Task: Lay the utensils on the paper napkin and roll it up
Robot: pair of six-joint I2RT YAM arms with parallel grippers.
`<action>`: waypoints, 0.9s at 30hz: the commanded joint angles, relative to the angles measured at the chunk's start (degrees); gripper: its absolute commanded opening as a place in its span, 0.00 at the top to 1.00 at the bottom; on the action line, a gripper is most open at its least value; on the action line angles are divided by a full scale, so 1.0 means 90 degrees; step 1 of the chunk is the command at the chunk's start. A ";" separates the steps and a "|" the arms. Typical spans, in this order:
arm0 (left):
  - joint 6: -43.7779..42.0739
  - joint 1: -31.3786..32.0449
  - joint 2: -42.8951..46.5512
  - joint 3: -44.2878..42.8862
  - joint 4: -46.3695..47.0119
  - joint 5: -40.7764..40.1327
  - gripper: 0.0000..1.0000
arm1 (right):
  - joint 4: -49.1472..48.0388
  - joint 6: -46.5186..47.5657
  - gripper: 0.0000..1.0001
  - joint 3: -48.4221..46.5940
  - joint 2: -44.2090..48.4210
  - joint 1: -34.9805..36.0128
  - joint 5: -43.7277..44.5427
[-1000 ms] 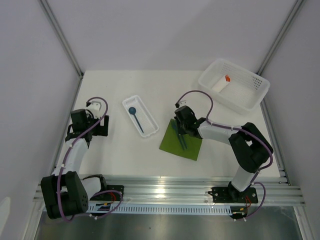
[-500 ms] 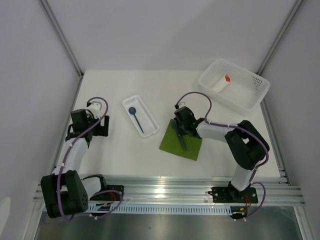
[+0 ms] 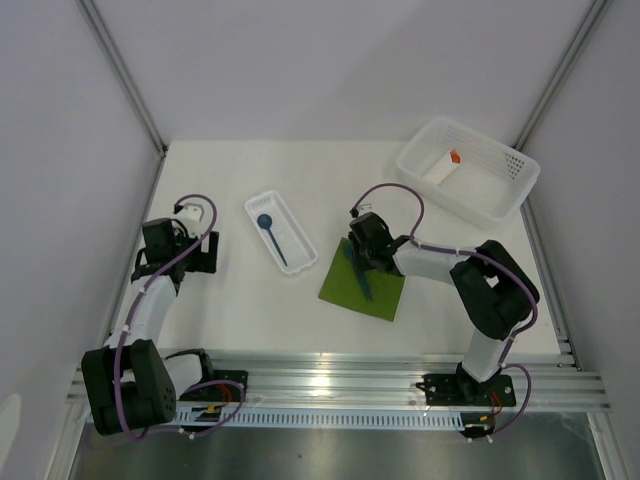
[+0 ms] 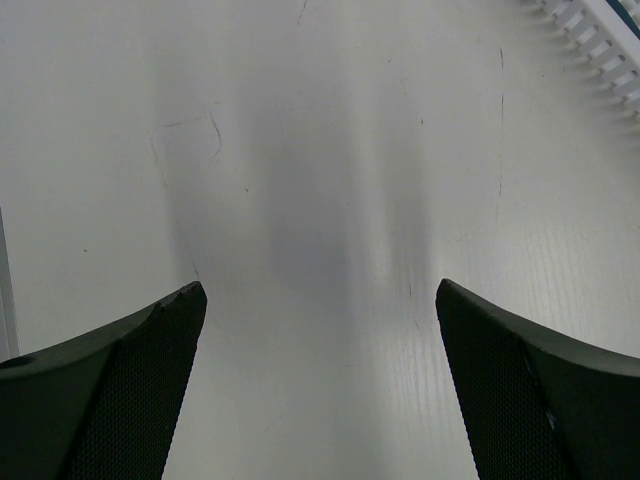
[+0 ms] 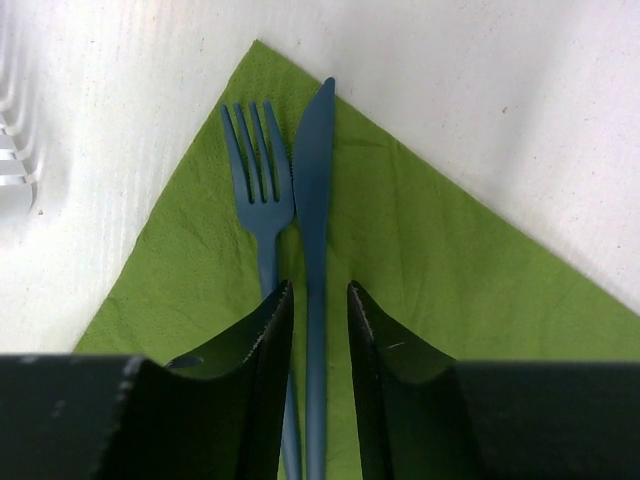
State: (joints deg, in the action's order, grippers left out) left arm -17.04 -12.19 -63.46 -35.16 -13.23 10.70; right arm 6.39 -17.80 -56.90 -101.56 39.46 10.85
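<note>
The green paper napkin (image 3: 380, 292) (image 5: 430, 240) lies diagonally at mid table. A blue fork (image 5: 258, 170) and a blue knife (image 5: 313, 180) lie side by side on it, tips toward its far corner. My right gripper (image 3: 357, 258) (image 5: 318, 288) hovers low over them. Its jaws are a little apart, straddling the knife's handle with a gap on each side. The blue spoon (image 3: 272, 240) rests in the narrow white tray (image 3: 296, 252). Over bare table at the left, my left gripper (image 3: 200, 255) (image 4: 320, 290) is wide open and empty.
A white perforated basket (image 3: 520, 185) at the back right holds a white piece with an orange tip (image 3: 443, 165). The tray's ribbed edge (image 5: 10, 160) shows just left of the napkin. Grey walls close in the table on both sides.
My right gripper's jaws have parted from around the knife handle, which now lies free on the napkin. The arm shifted only slightly. The left arm has not moved.
</note>
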 commanded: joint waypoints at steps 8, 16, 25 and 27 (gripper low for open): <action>-0.0196 -0.0062 0.0078 -0.0283 -0.0169 -0.0065 0.00 | 0.0228 0.0581 0.67 -0.0922 0.1079 0.0068 0.0279; -0.0460 -0.0062 0.0547 0.0185 -0.0229 -0.0633 0.01 | -0.0086 0.0972 0.68 -0.3108 -0.0637 0.0712 -0.0842; -0.0392 -0.0062 0.0431 0.0186 -0.0209 -0.0535 0.01 | 0.0022 0.1021 0.69 -0.4585 -0.2553 0.1103 -0.1566; -0.0402 -0.0072 0.0362 0.0166 -0.0199 -0.0554 0.01 | 0.0041 0.1002 0.69 -0.4644 -0.2728 0.1152 -0.1674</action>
State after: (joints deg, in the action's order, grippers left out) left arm -20.01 -12.23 -59.42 -33.54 -15.68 6.09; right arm 6.46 -9.74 -95.13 -125.23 49.23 -1.02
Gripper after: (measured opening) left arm 0.994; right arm 0.310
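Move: The spoon, the utensil still in the white tray, lies about 25 cm to the right hand's left and 6 cm ahead, roughly level with it; the tray's middle is some 24 cm left and 10 cm ahead. The knife lies right under the parted fingers, the fork about 2 cm left alongside it, both on the napkin. From the left hand the spoon is about 26 cm right, 4 cm ahead and 8 cm below. The right hand leaves the knife, rises about 15 cm, swings left some 20 cm, then sinks towards the spoon. ##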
